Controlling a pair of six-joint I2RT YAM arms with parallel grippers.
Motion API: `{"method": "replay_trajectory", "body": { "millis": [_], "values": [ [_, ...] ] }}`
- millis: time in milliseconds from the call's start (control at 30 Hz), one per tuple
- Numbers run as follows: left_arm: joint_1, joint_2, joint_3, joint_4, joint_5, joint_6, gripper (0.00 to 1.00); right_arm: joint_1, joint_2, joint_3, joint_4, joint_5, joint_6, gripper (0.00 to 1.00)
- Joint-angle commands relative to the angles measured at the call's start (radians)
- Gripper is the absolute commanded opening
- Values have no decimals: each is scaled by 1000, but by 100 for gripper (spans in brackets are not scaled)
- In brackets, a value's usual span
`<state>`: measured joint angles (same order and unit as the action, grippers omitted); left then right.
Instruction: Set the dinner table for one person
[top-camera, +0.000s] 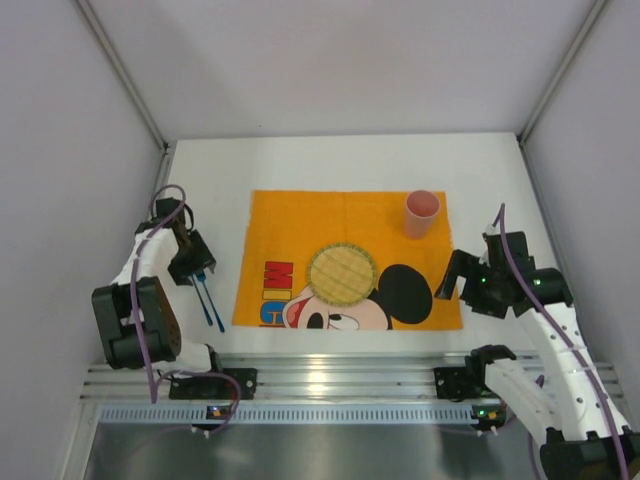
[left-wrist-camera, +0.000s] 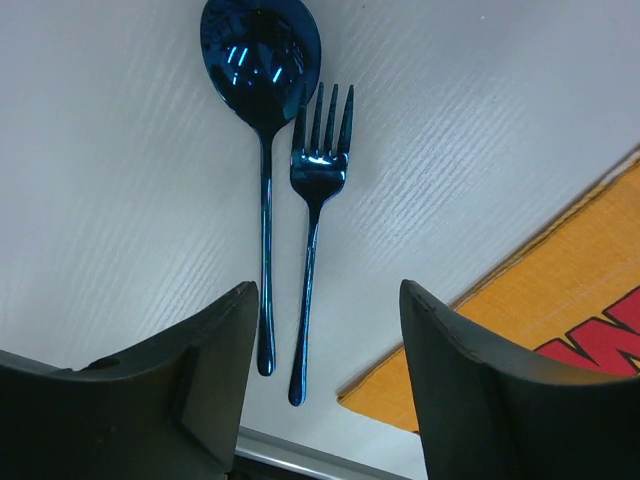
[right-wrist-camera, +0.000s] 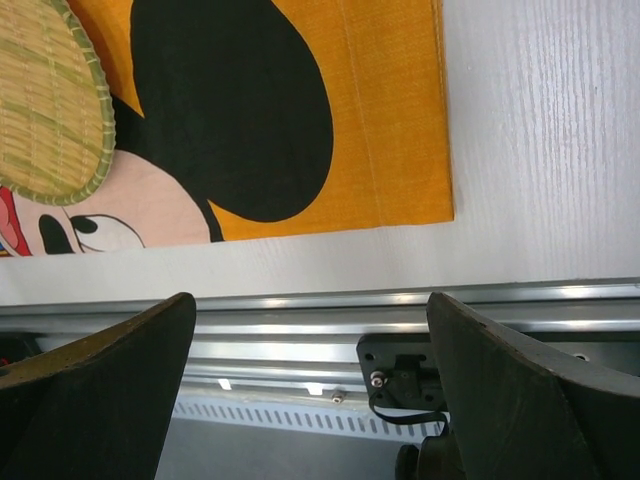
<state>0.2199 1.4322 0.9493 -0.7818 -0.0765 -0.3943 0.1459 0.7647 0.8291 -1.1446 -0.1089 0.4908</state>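
Observation:
The dinner table (top-camera: 340, 160) is a white tabletop with an orange Mickey Mouse mat (top-camera: 345, 225) in its middle. A round woven plate (top-camera: 342, 272) and a pink cup (top-camera: 421, 212) stand on the mat. A blue spoon (left-wrist-camera: 264, 190) and a blue fork (left-wrist-camera: 315, 215) lie side by side on the bare table just left of the mat; the pair also shows in the top view (top-camera: 211, 305). My left gripper (left-wrist-camera: 328, 300) is open and empty above their heads and necks. My right gripper (right-wrist-camera: 310, 300) is open and empty over the mat's right edge, by its near corner.
The ribbed aluminium rail (top-camera: 330, 375) runs along the near edge, with the arm bases on it. Grey walls (top-camera: 60, 150) close in the left, right and back sides. The mat's near right corner (right-wrist-camera: 400, 150) lies close to the rail.

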Motion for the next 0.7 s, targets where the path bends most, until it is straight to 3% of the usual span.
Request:
{"method": "replay_trajectory", "body": {
  "millis": [0, 267, 567, 667],
  "values": [
    [7, 63, 14, 30, 23, 72, 61, -8, 2, -11, 52, 2, 6, 100],
    [9, 166, -20, 104, 24, 77, 50, -8, 61, -19, 80, 12, 11, 100],
    [12, 298, -38, 202, 61, 58, 19, -9, 107, -13, 97, 40, 22, 100],
    [12, 338, -17, 207, 54, 75, 1, -9, 113, -10, 97, 48, 23, 100]
  ]
}}
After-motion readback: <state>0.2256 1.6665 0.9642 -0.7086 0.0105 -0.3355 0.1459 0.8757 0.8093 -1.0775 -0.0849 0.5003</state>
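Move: The fork's middle lies about 6 cm below the left hand, some 3 cm back and 1 cm to its right. The spoon lies alongside at the same depth, 2 cm back and roughly 3 cm to the left of the hand. The placemat's centre is about 36 cm to the hand's right and 4 cm ahead. From the right hand, the fork is some 64 cm left, 8 cm ahead and 13 cm below. The left hand sinks some 5 cm and pinches the fork behind its tines; the right sinks 2 cm. ##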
